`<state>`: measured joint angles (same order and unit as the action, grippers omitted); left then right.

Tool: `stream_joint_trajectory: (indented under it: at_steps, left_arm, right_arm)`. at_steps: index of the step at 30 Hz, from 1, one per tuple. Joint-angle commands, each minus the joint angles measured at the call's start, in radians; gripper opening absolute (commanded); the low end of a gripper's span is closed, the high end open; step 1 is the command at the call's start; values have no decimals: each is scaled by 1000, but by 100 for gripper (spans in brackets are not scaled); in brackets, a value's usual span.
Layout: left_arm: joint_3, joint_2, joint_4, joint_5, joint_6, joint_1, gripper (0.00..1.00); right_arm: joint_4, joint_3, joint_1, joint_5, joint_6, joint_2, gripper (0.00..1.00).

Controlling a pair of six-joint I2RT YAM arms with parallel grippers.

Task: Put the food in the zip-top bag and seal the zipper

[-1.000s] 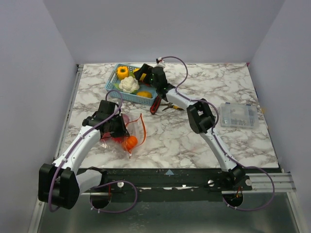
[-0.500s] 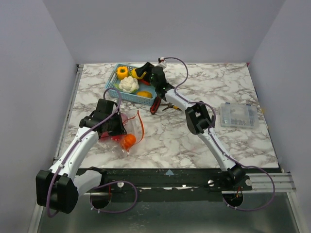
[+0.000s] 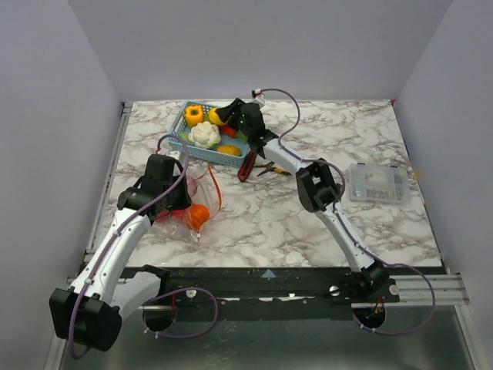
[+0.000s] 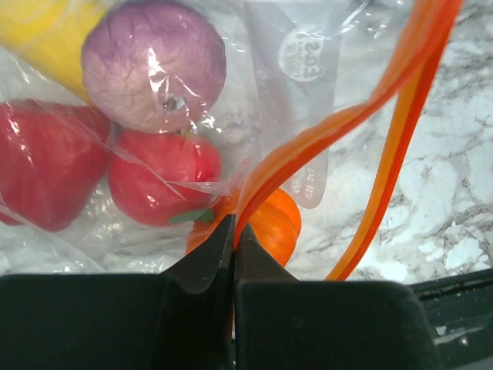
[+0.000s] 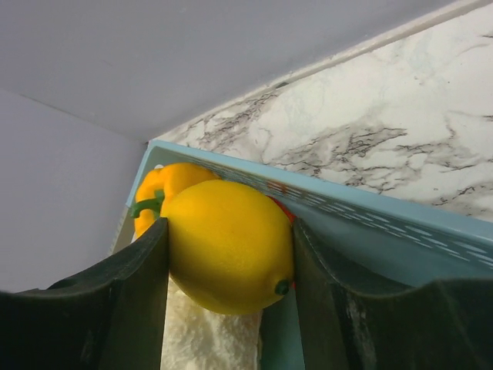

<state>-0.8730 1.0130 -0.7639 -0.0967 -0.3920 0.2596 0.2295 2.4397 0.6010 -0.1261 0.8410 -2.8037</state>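
The zip-top bag point(image 3: 181, 220) lies on the near-left of the table with its mouth lifted. My left gripper point(image 4: 233, 231) is shut on its red-orange zipper point(image 4: 400, 116), and the mouth gapes to the right. Food inside the bag point(image 4: 308, 69): a purple onion point(image 4: 154, 62), two red pieces point(image 4: 158, 173), an orange fruit point(image 4: 281, 227) and something yellow point(image 4: 46, 31). My right gripper point(image 5: 231, 231) is over the blue basket point(image 3: 179, 137), shut on a yellow lemon point(image 5: 227, 247), with both fingers against its sides. A yellow pepper point(image 5: 166, 189) and a white cauliflower point(image 3: 204, 134) remain in the basket.
Yellow-handled pliers point(image 3: 248, 166) lie just right of the basket, under the right arm. A clear plastic box point(image 3: 376, 183) sits at the right side. An orange-yellow piece point(image 3: 228, 149) lies in the basket's near corner. Grey walls enclose the table on three sides.
My right gripper's fingers have closed in on the lemon at the basket. My left arm has pulled the bag's mouth up and to the left, dragging the orange fruit with it.
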Motion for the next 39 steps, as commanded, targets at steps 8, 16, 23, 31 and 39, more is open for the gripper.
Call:
stream_joint_trajectory:
  at_steps: [8, 16, 23, 31, 39]
  left_arm:
    - [60, -149, 112, 28, 88, -2, 0]
    - [63, -158, 118, -28, 100, -16, 0]
    - [68, -165, 119, -38, 107, -28, 0]
    - [64, -170, 104, 1, 88, -34, 0]
    - [75, -211, 122, -36, 88, -34, 0]
  right_arm:
    - [-23, -379, 11, 42, -138, 454, 0]
    - [17, -829, 55, 113, -208, 810, 0]
    - [78, -1188, 152, 118, -207, 1100, 0]
    - [42, -1368, 259, 99, -260, 1341, 0]
    - [7, -1367, 398, 32, -359, 1316, 0]
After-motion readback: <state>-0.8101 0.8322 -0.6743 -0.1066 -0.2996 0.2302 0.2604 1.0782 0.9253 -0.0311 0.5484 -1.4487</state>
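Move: My right hand already grips the yellow fruit in the far part of the bin. The open bag mouth lies about 38 cm back from that hand, some 4 cm to its left and roughly level. The cauliflower is about 8 cm back and 6 cm left of the hand, the squash about 14 cm back and 2 cm right, both slightly below. From my left hand, which pinches the zipper edge, the mouth's middle is some 6 cm right, 2 cm ahead and a little lower. My right hand keeps its grip on the yellow fruit, lifts it steeply clear of the bin, then carries it some 35 cm back towards the open bag, ending about 17 cm higher and turned some 25 degrees counter-clockwise. My left hand keeps pinching the zipper edge, raising it about 3 cm while its fingertips swing forward and up. ##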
